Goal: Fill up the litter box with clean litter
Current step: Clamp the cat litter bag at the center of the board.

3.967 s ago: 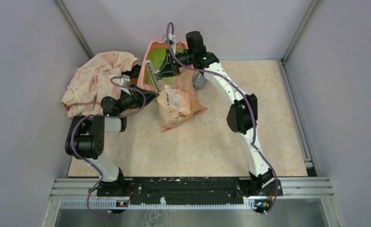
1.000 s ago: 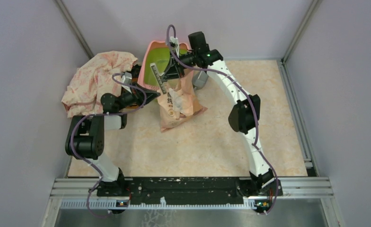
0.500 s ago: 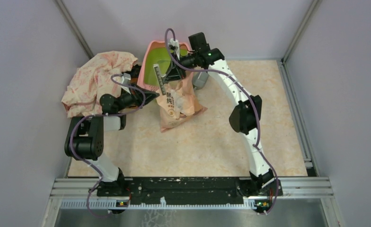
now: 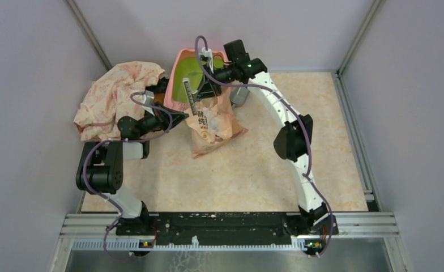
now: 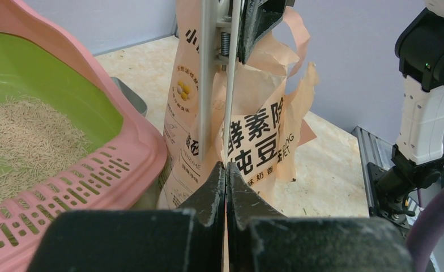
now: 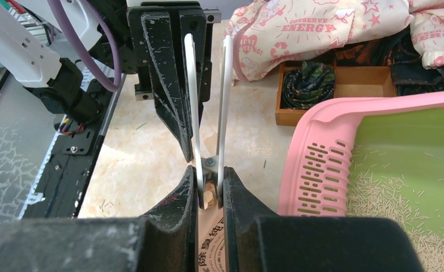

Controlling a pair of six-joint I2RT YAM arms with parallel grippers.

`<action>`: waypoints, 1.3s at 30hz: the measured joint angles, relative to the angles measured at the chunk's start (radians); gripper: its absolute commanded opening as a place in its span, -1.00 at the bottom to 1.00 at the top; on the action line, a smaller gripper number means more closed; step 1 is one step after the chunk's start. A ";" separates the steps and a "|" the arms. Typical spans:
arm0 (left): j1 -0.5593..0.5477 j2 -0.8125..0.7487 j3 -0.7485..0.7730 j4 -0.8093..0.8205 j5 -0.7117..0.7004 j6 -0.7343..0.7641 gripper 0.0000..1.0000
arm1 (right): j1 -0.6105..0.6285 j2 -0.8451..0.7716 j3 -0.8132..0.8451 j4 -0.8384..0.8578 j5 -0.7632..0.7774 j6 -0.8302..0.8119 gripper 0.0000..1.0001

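Note:
The litter box point(image 4: 178, 85), pink-rimmed and lime-green inside, stands tilted at the back; its rim point(image 5: 72, 175) point(image 6: 316, 164) is close in both wrist views. Pale tan litter point(image 5: 21, 141) point(image 6: 384, 192) lies thinly on its floor. The peach bag point(image 4: 214, 122) point(image 5: 259, 136) point(image 6: 208, 249) stands next to it. My right gripper point(image 4: 201, 89) point(image 6: 210, 177) is shut on a long two-bar metal clip point(image 4: 191, 96) point(image 5: 208, 79) point(image 6: 192, 102) at the bag's top. My left gripper point(image 4: 181, 116) point(image 5: 226, 168) is shut, with a thin peach strip of the bag's edge between its jaws.
A pink patterned cloth point(image 4: 118, 93) point(image 6: 321, 22) lies heaped at the back left over a wooden box of dark rolled fabrics point(image 6: 333, 85). A grey metal scoop point(image 4: 238, 96) point(image 5: 130, 97) sits behind the bag. Purple walls close in the back and both sides.
Four seconds ago the clip lay lower and more tilted over the box rim, and my left gripper was in about the same place. Over the last second both have only crept slightly.

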 measured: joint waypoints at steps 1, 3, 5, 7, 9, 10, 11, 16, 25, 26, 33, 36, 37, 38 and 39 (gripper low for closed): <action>0.003 -0.001 -0.002 0.001 0.000 -0.001 -0.97 | 0.001 0.000 0.000 0.000 0.002 0.000 -1.00; 0.013 -0.003 -0.007 0.002 0.001 -0.004 -0.97 | 0.003 0.000 0.000 0.000 0.002 0.000 -1.00; 0.023 -0.003 -0.010 0.002 0.003 -0.007 -0.97 | 0.006 0.000 0.000 0.001 0.004 -0.001 -1.00; 0.026 -0.003 -0.010 0.002 0.007 -0.010 -0.97 | 0.009 0.000 0.000 0.000 0.010 -0.006 -0.84; 0.026 -0.003 -0.010 0.003 0.009 -0.013 -0.97 | 0.010 0.000 0.000 -0.001 0.013 -0.010 -0.84; 0.026 -0.003 -0.010 0.003 0.009 -0.014 -0.97 | 0.010 0.000 0.000 -0.002 0.014 -0.011 -0.92; 0.026 -0.003 -0.010 0.003 0.009 -0.015 -0.97 | 0.010 0.000 0.000 -0.002 0.014 -0.015 -0.92; 0.027 -0.003 -0.010 0.004 0.011 -0.021 -0.97 | 0.012 0.000 0.000 -0.003 0.017 -0.023 -0.67; 0.035 -0.003 -0.010 0.018 0.019 -0.042 -0.96 | 0.011 0.000 -0.002 -0.024 0.040 -0.037 0.07; 0.035 -0.003 -0.010 0.019 0.019 -0.045 -0.96 | 0.011 0.000 -0.003 -0.023 0.043 -0.036 0.09; 0.036 -0.003 -0.010 0.021 0.021 -0.057 -0.95 | 0.010 0.000 -0.044 0.028 0.046 -0.013 0.86; 0.035 -0.007 -0.010 0.021 0.021 -0.061 -0.95 | 0.003 -0.011 -0.078 0.118 0.030 0.050 0.97; 0.035 -0.009 -0.010 0.021 0.021 -0.061 -0.95 | -0.001 -0.018 -0.097 0.155 0.023 0.078 0.97; 0.035 -0.010 -0.010 0.021 0.022 -0.061 -0.95 | -0.007 -0.030 -0.127 0.206 0.011 0.116 0.97; 0.035 -0.011 -0.010 0.020 0.023 -0.061 -0.94 | -0.015 -0.047 -0.167 0.274 0.001 0.167 0.97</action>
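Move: My right hand holds the clip's handles squeezed, with its bars open at the bag's upper edge. From this hand the middle of the cat litter bag lies about 7 cm back, 5 cm to the right and 14 cm down. The litter box is some 8 cm ahead and 2 cm left, the scoop about 3 cm ahead and 12 cm right, both far below. From my left hand the bag's middle is roughly 9 cm right, 3 cm back and 9 cm down. I let the clip go onto the bag: after holding almost still, my right hand spreads its fingers from nearly shut to wide open, releasing the handles. It dips about 1.5 cm as they part, then comes back up and edges about 1.5 cm forward. My left hand stays shut on the bag's edge, drawing it about 1 cm left. ##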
